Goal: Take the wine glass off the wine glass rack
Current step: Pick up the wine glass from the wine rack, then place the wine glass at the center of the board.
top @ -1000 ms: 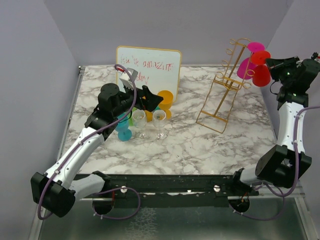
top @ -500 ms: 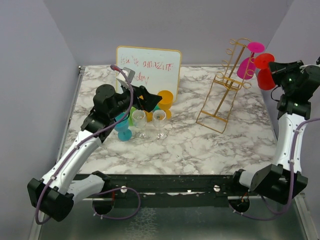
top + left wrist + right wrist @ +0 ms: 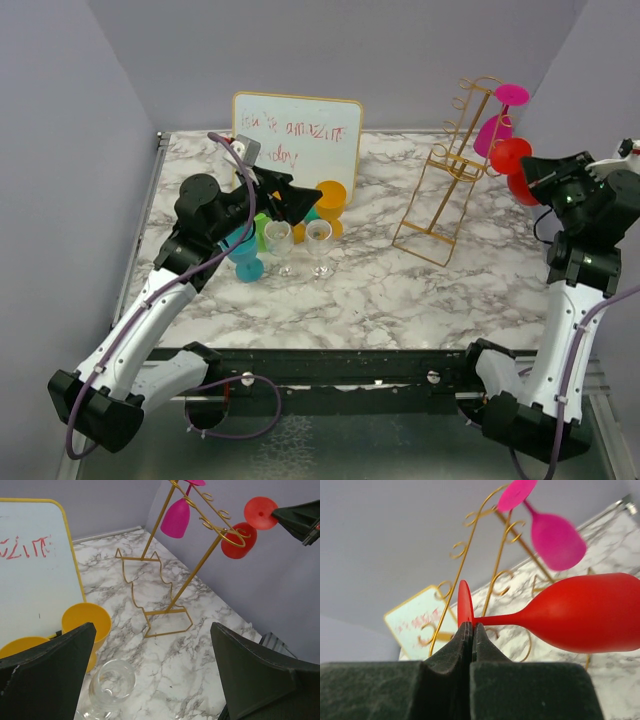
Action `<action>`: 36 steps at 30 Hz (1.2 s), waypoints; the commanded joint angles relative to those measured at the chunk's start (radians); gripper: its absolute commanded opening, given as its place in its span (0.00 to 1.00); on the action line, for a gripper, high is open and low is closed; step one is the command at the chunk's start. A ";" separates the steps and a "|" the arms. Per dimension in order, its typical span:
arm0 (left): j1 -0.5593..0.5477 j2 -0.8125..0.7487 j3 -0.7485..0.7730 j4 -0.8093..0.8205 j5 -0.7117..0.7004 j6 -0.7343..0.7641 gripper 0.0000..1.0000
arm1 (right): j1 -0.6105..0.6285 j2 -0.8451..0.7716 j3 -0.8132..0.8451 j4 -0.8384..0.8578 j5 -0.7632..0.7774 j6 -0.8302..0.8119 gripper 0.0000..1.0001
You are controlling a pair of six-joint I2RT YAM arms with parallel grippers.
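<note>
The gold wire wine glass rack (image 3: 445, 158) stands at the back right of the marble table, and its base and poles (image 3: 195, 572) also show in the left wrist view. A pink wine glass (image 3: 494, 131) hangs upside down on it. A red wine glass (image 3: 514, 164) is off the hooks, in the air to the rack's right. My right gripper (image 3: 472, 627) is shut on the glass's foot, with the red bowl (image 3: 585, 612) pointing away to the right. My left gripper (image 3: 298, 204) hovers open over the clear glasses with nothing between its fingers.
A whiteboard (image 3: 297, 133) leans at the back. In front of it stand two clear glasses (image 3: 279, 241), orange cups (image 3: 331, 199) and a teal glass (image 3: 246, 256). The purple right wall is close behind the right arm.
My right gripper has carried the red wine glass off the rack, toward the front of the table. The left arm has drawn back slightly to the left and is still open.
</note>
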 commanded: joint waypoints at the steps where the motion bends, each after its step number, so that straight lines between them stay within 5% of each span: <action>1: -0.005 0.005 -0.009 0.023 0.069 -0.022 0.99 | 0.055 -0.081 -0.013 -0.154 -0.138 -0.042 0.01; 8: -0.005 0.027 -0.003 0.020 0.107 -0.033 0.99 | 0.164 -0.226 -0.048 -0.344 -0.049 -0.073 0.01; 20: -0.005 0.067 0.005 0.037 0.252 -0.090 0.99 | 0.190 -0.221 -0.105 -0.342 -0.123 -0.036 0.01; 36: -0.007 -0.033 -0.178 0.160 0.299 -0.226 0.99 | 0.368 -0.257 -0.282 -0.241 -0.620 -0.206 0.00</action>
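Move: The right hand already pinches the upturned red wine glass by its stem near the foot. The open left gripper lies about 43 cm to its left and 4 cm nearer the base, at roughly its height. The rack's front bar of rings is some 5 cm ahead and 8 cm left; the hanging pink glass is about 16 cm ahead and 4 cm left. From the left hand, the red glass lies roughly 42 cm to the right and 3 cm ahead. Back and leftward first, about 8 cm each, the right hand draws the red glass away from the rack's front. After a brief near-halt in which it mostly sinks, it swings farther left, down and back towards the left gripper, turning some 45 degrees counter-clockwise and tipping down, grip kept. The left hand, still wide open, eases a few centimetres back, down and right, turning clockwise. ##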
